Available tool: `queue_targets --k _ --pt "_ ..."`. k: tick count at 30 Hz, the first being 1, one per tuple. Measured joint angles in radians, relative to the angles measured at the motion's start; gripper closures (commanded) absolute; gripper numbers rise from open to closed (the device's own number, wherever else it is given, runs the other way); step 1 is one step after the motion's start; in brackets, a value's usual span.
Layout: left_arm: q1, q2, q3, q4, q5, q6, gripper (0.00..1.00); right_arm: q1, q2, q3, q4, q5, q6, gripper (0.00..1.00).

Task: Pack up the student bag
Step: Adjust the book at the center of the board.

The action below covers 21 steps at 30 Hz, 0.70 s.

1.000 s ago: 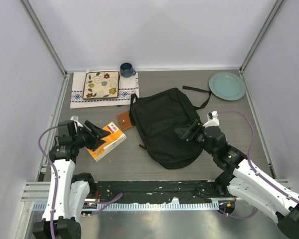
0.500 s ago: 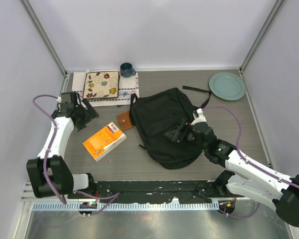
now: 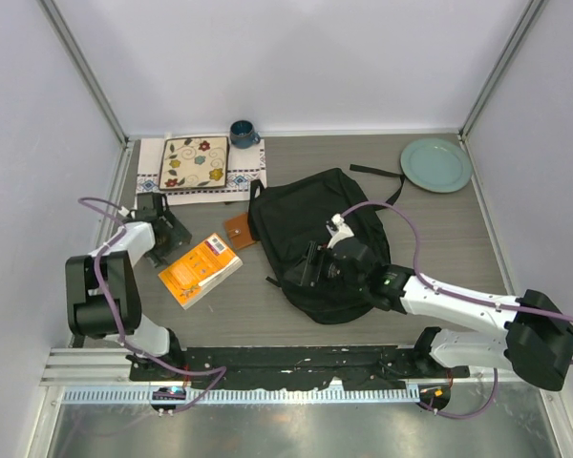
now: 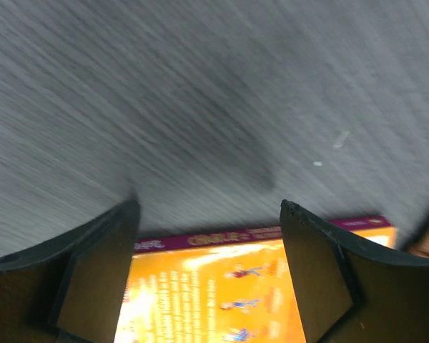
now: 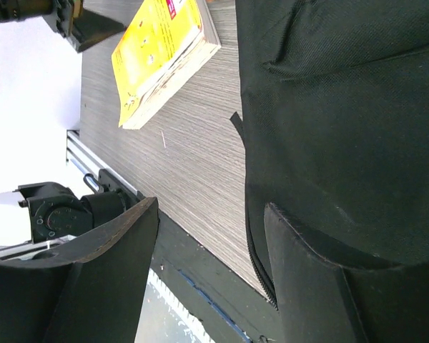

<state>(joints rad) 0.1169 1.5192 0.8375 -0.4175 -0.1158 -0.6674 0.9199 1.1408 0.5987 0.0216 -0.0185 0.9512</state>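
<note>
The student bag (image 3: 310,229) is a large black backpack lying flat mid-table, with its zipped edge showing in the right wrist view (image 5: 343,107). My right gripper (image 3: 303,270) hovers open over the bag's near-left edge. One finger is above the fabric, the other above bare table (image 5: 211,211). An orange book (image 3: 201,270) lies left of the bag. My left gripper (image 3: 175,230) stands open just beyond the book's far-left corner, holding nothing. The book's cover (image 4: 214,293) shows between its fingers (image 4: 318,275).
A brown wallet (image 3: 239,230) lies between book and bag. At the back left a patterned mat (image 3: 193,163) rests on a white cloth, with a blue mug (image 3: 243,133) beside it. A green plate (image 3: 436,164) sits at the back right. A bag strap (image 3: 382,176) trails toward it.
My left gripper has opened and come down just beyond the book's far-left corner. My right gripper has slid left across the bag to its near-left edge. The book has stayed put.
</note>
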Motion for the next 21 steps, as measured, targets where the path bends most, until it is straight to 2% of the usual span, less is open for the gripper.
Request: queue_targets --k 11,21 --pt "-0.021 -0.083 -0.133 0.163 0.011 -0.119 0.18 0.010 0.021 0.000 0.024 -0.044 0.000 0.33" --pt "-0.224 -0.191 -0.235 0.211 0.004 -0.244 0.19 0.011 0.034 0.000 0.031 -0.050 -0.003 0.33"
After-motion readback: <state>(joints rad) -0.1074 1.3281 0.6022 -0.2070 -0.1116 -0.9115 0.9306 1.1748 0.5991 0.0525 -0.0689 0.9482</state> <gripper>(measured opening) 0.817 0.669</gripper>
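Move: The orange book lies close by the left hand, its middle about 7 cm to the right and 6 cm back, nearly at the fingers' height, with the long spine edge running slantwise just beside the open fingertips. The brown wallet is roughly 19 cm right and 5 cm ahead; the black bag's middle is some 45 cm right, about level. From the right hand the book's middle lies about 31 cm left, 3 cm ahead and 11 cm below. Rightward, low over the table, the left hand slides about 8 cm towards the bag, barely moving at first, then picking up speed and easing slightly back at the end. Its fingers stay open and push along the orange book's spine edge while the wrist tilts some 10 degrees, swinging the tips outward. ##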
